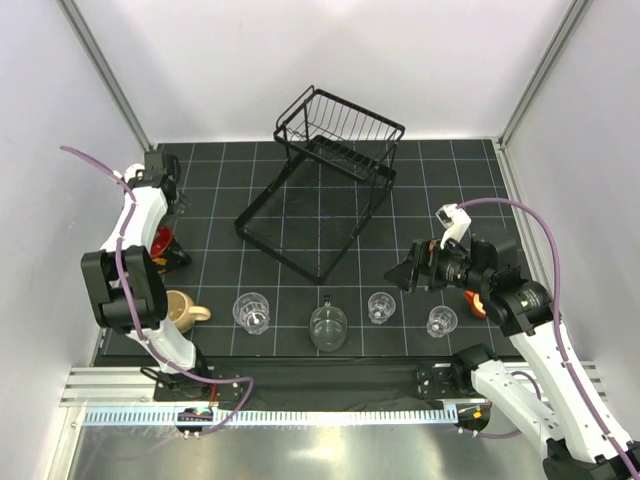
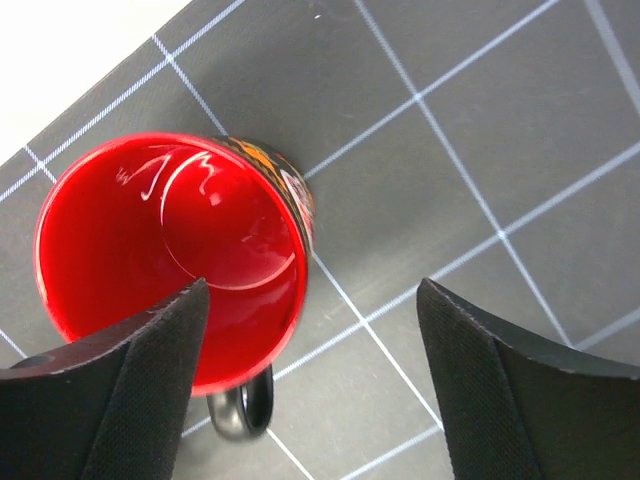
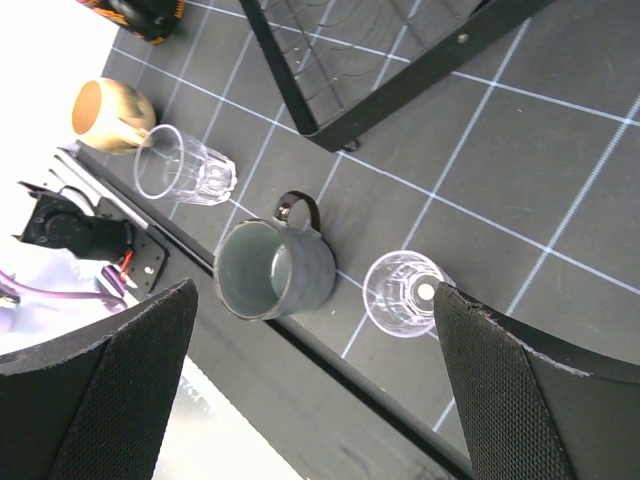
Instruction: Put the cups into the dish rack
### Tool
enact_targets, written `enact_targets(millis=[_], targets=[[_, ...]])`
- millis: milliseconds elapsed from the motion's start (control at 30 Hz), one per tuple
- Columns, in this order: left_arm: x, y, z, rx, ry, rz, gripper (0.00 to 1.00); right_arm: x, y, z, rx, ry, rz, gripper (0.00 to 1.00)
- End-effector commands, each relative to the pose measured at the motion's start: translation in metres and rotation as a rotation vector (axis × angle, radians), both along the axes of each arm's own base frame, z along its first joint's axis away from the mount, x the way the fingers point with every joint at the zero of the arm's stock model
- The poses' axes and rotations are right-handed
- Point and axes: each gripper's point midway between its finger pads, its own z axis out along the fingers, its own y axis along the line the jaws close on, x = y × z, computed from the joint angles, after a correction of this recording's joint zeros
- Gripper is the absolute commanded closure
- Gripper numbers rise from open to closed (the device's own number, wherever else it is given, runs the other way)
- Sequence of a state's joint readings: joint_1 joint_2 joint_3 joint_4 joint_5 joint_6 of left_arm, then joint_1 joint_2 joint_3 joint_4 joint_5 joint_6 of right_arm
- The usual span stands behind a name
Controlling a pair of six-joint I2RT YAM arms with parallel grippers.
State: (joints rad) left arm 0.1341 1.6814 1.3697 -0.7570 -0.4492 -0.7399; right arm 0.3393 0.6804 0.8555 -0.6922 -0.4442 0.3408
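The black wire dish rack [image 1: 322, 190] stands at the back middle of the mat, with no cup in it. My left gripper [image 1: 163, 222] is open above a red-lined black mug [image 1: 166, 246]. In the left wrist view the mug [image 2: 170, 255] sits under my left finger [image 2: 110, 400], left of the gripper's gap [image 2: 310, 390]. My right gripper [image 1: 405, 275] is open and empty, hovering over the front row. That row holds a beige mug [image 1: 183, 309], a clear tumbler [image 1: 251, 311], a grey mug [image 1: 327, 328] and two small glasses [image 1: 381, 307] [image 1: 441, 321]. The right wrist view shows the grey mug [image 3: 275, 270] and one glass [image 3: 405, 293] between the fingers of my right gripper [image 3: 310, 390].
The rack's flat lower frame [image 3: 400, 85] reaches towards the cup row. White walls close in the mat on three sides. The mat's front edge [image 3: 330, 370] runs just below the cups. An orange thing [image 1: 473, 300] shows partly behind my right arm.
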Motion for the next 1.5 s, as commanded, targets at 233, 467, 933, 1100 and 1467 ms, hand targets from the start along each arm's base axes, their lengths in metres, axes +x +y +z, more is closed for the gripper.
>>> enact_targets(millis=[233,467,933,1100,1467], targets=[[0.025,0.025,-0.029,-0.038,0.022,0.003,0.43,0.007,-0.016,0.007,-0.063,-0.052,-0.080,0.00],[0.025,0.017,-0.045,-0.104,0.030,-0.010,0.88,0.008,-0.019,0.004,-0.071,-0.033,-0.100,0.00],[0.022,-0.046,0.098,-0.273,-0.416,-0.199,1.00,-0.001,-0.002,-0.004,-0.031,0.028,0.001,0.00],[-0.016,-0.105,0.175,-0.459,-0.667,-0.380,1.00,-0.004,0.022,0.010,0.051,0.030,0.089,0.00],[-0.129,-0.212,0.299,-0.891,-1.280,-0.792,1.00,-0.023,0.144,0.066,0.364,0.055,0.253,0.02]])
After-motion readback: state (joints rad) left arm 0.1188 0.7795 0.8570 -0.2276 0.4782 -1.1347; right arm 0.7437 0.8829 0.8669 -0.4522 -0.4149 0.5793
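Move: The red cup sits just beneath the left hand, its middle about 3 cm back, 4 cm to the left and 8 cm below. The tan cup is about 15 cm behind the red cup and 3 cm to its right; the rack's left corner is about 18 cm right of the red cup and 5 cm farther out. From the right hand the grey glass cup lies about 18 cm left, 7 cm back and 19 cm below; the small glass is some 6 cm left, 3 cm back and 20 cm below. The left hand sinks about 6 cm with its fingers closing until they pinch the red cup's wall on the side away from the left wall and a little forward, one finger inside and one outside, then carries the cup up some 25 cm while swinging right and back towards the robot, the fingertips tipping upward out of their downward slant. The right hand, after a small drift to the right, swings about 10 cm left and slightly back near the end, high above the table, towards the grey glass cup with its fingers still wide open. ##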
